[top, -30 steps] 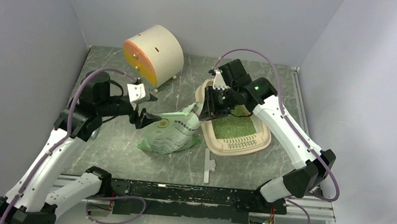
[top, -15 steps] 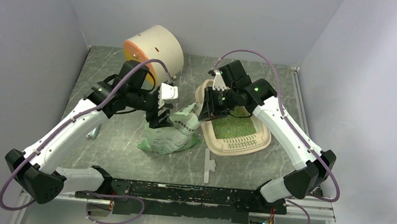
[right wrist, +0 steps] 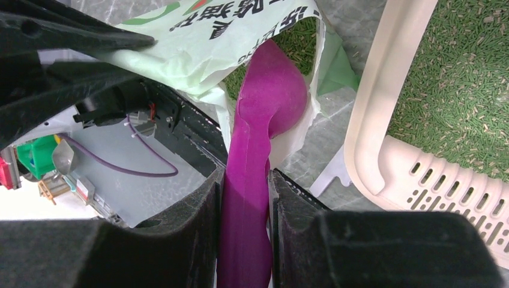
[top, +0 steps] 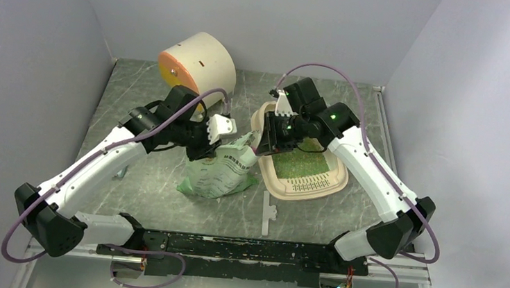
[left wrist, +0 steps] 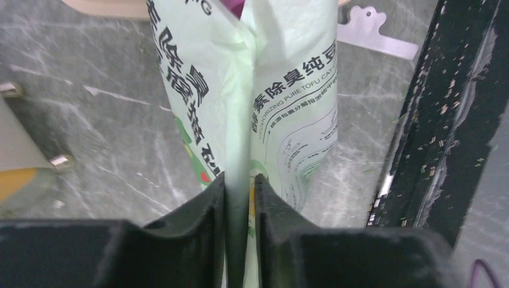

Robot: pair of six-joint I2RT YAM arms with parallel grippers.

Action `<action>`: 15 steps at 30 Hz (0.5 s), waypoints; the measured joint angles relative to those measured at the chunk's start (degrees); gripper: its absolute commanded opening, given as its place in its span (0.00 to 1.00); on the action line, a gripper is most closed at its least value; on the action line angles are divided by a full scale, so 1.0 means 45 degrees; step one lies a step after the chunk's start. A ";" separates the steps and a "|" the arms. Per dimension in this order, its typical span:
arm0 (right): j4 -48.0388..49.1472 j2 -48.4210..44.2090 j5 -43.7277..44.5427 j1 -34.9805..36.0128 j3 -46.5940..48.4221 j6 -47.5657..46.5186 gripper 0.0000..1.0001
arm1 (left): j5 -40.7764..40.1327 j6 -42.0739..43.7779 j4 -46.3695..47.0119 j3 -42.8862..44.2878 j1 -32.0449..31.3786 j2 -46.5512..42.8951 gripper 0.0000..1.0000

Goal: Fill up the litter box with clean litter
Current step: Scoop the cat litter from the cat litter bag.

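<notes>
The beige litter box (top: pixel 304 192) lies right of centre, its slotted grille at the near end, with a green bed of clean litter (top: pixel 301 162) inside. In the right wrist view its rim (right wrist: pixel 384 108) and the litter (right wrist: pixel 462 90) show at the right. A light-green printed bag (top: pixel 218 172) stands just left of the box. My left gripper (top: pixel 202 155) is shut on a fold of the bag (left wrist: pixel 288 90). My right gripper (right wrist: pixel 246 174) is shut on the handle of a magenta scoop (right wrist: pixel 264 108). The scoop's bowl sits in the bag's open mouth among green granules (right wrist: pixel 294 42).
A cream half-cylinder cabinet (top: pixel 199 69) with an orange face stands at the back left. A flat white plastic piece (top: pixel 268 213) lies in front of the box. A black rail (top: pixel 229 250) runs along the near edge. Grey walls close in both sides.
My left arm has come down to the bag, and its jaws have closed on the bag's fold. The right arm has held still with the scoop at the bag's mouth.
</notes>
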 measured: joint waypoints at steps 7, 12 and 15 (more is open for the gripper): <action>-0.0787 -0.0083 0.0500 0.0029 0.0593 0.0175 0.00 | -0.0296 0.0398 0.0845 -0.1151 -0.0359 -0.0733 0.05; -0.1923 -0.0092 0.1253 0.0044 0.1622 0.0432 0.00 | -0.0287 0.0758 0.1365 -0.2448 -0.0539 -0.2832 0.05; -0.2618 -0.0083 0.1360 0.0141 0.2249 0.0505 0.00 | -0.0291 0.0957 0.1268 -0.2594 -0.0675 -0.3317 0.05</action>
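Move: The left rim corner of the cat litter bag lies right at the left fingertips, about 1 cm to their right and 1 cm below, not yet clamped. The bag's mouth is some 7 cm right, 4 cm ahead and 3 cm below. From the right hand, which holds the scoop with its head down in the bag about 5 cm left and 10 cm below, the litter box centre is roughly 12 cm right, 10 ahead and 20 below; the bag clip lies 8 cm back, 3 right. Close the left gripper on the bag's rim while dipping about 1 cm, then, keeping the pinch, draw the rim back about 3.5 cm and slightly left, with a roughly 10-degree wrist turn. Meanwhile keep the right grip on the scoop handle and lift it some 3.5 cm, easing right towards the litter box and a little back, so the head rises towards the bag's mouth. ##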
